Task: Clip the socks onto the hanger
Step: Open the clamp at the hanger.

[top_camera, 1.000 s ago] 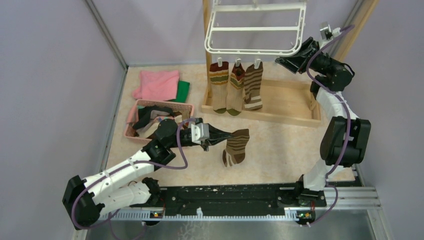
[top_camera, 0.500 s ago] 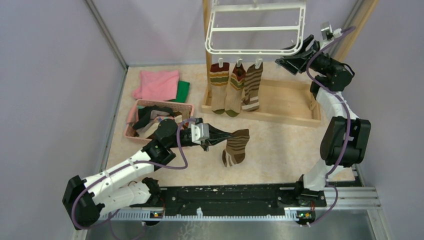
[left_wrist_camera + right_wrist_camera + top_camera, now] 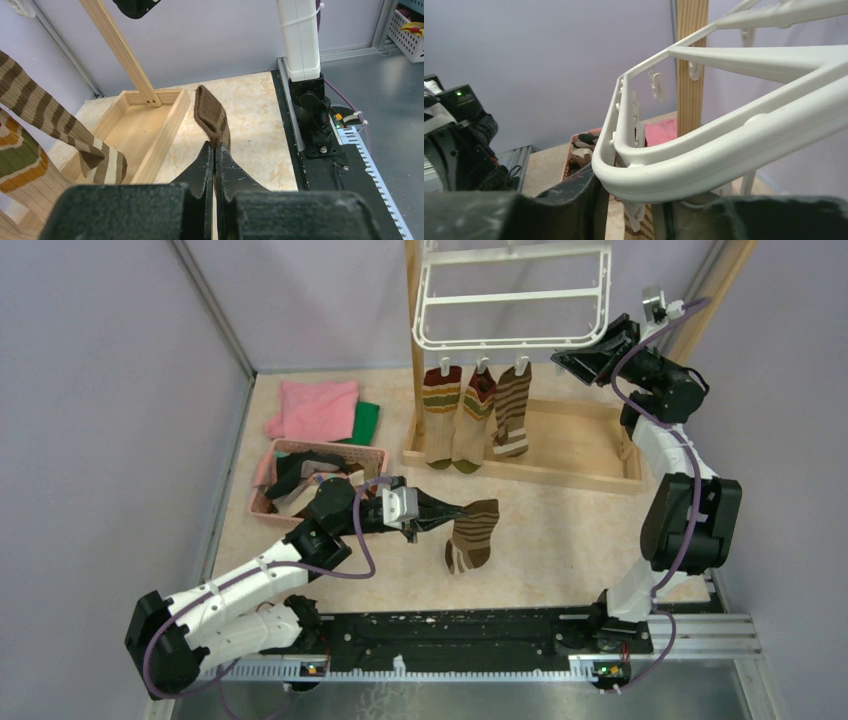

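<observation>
My left gripper (image 3: 440, 512) is shut on the cuff of a brown-and-cream striped sock (image 3: 472, 535), which dangles over the table top; the left wrist view shows its fingertips (image 3: 206, 152) pinching the sock (image 3: 210, 112). Three socks (image 3: 473, 415) hang clipped under the front bar of the white hanger (image 3: 515, 298). My right gripper (image 3: 572, 358) is at the hanger's front right corner. Seen from the right wrist, its jaws stand apart just under the rim (image 3: 724, 150), either side of a dangling clip (image 3: 636, 215), with a gap on both sides of the clip.
A pink basket (image 3: 372, 452) with more socks sits left of centre, with a pink cloth (image 3: 315, 408) and a green cloth (image 3: 367, 420) behind it. A wooden tray frame (image 3: 560, 475) and its post (image 3: 413, 300) stand under the hanger.
The hanger and its three socks have shifted slightly right. The right gripper stayed at that corner. The left arm and its sock have not moved.
</observation>
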Available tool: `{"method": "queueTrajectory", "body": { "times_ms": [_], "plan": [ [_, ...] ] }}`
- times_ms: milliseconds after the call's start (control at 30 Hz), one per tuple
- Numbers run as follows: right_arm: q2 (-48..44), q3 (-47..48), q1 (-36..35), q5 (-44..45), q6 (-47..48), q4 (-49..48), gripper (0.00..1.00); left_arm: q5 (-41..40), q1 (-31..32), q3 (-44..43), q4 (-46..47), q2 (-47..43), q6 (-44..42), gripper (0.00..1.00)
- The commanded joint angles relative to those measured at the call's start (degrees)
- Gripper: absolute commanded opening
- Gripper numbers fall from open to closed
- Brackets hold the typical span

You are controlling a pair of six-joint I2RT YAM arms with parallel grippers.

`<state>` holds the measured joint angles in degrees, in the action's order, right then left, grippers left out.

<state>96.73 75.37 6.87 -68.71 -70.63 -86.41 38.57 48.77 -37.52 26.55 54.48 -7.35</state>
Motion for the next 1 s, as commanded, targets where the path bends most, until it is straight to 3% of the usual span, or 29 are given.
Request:
{"method": "queueTrajectory", "body": {
  "times_ms": [0,100,300,633,733,967],
  "plan": [
    [-2.4,0.9,-0.1,0.4,0.5,-12.3,0.25,1.4,-0.2,-1.4,3.2,-0.8,0.3,0.0],
    [-2.3,1.2,-0.1,0.3,0.1,-12.3,0.11,1.4,-0.3,-1.4,3.2,-0.8,0.3,0.0],
    [-2.6,1.0,-0.1,-0.2,-1.3,-12.2,0.01,1.4,-0.2,-1.4,3.3,-0.8,0.3,0.0],
    [-0.1,3.9,-0.2,-0.2,-12.4,-12.3,0.0,-1.5,-0.8,-3.5,9.1,3.1,0.6,0.0],
    [0.6,5.1,-0.6,-0.7,-14.3,-12.3,0.0,-2.7,-1.8,-6.6,12.0,8.2,2.4,0.0],
    [1.7,5.9,-1.4,-1.2,-16.6,-12.3,0.0,1.4,-6.7,-15.6,22.5,24.4,15.2,0.0]
  ]
}}
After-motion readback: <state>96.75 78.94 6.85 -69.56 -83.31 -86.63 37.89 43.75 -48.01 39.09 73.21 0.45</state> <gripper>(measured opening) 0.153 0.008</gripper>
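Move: The free clamp under the hanger's front bar already sits between the right hand's part-open fingers, at its hand point. For the left hand, holding the loose striped sock, that clamp lies about 20 cm ahead, 15 cm to its right and some 11 cm up. The hung striped sock's middle is about 6 cm left of the clamp and 10 cm lower; the nearer red-topped sock is about 12 cm left of it, equally low, both about level with it fore and aft. The right fingers close on the clamp and pinch it, stopping short of shut, then keep the squeeze while the hand eases up and back about 2 cm, tilting slightly. After waiting, the left hand, still gripping the striped sock, sets off forward and somewhat right, about 8 cm, rising a little towards that clamp. ##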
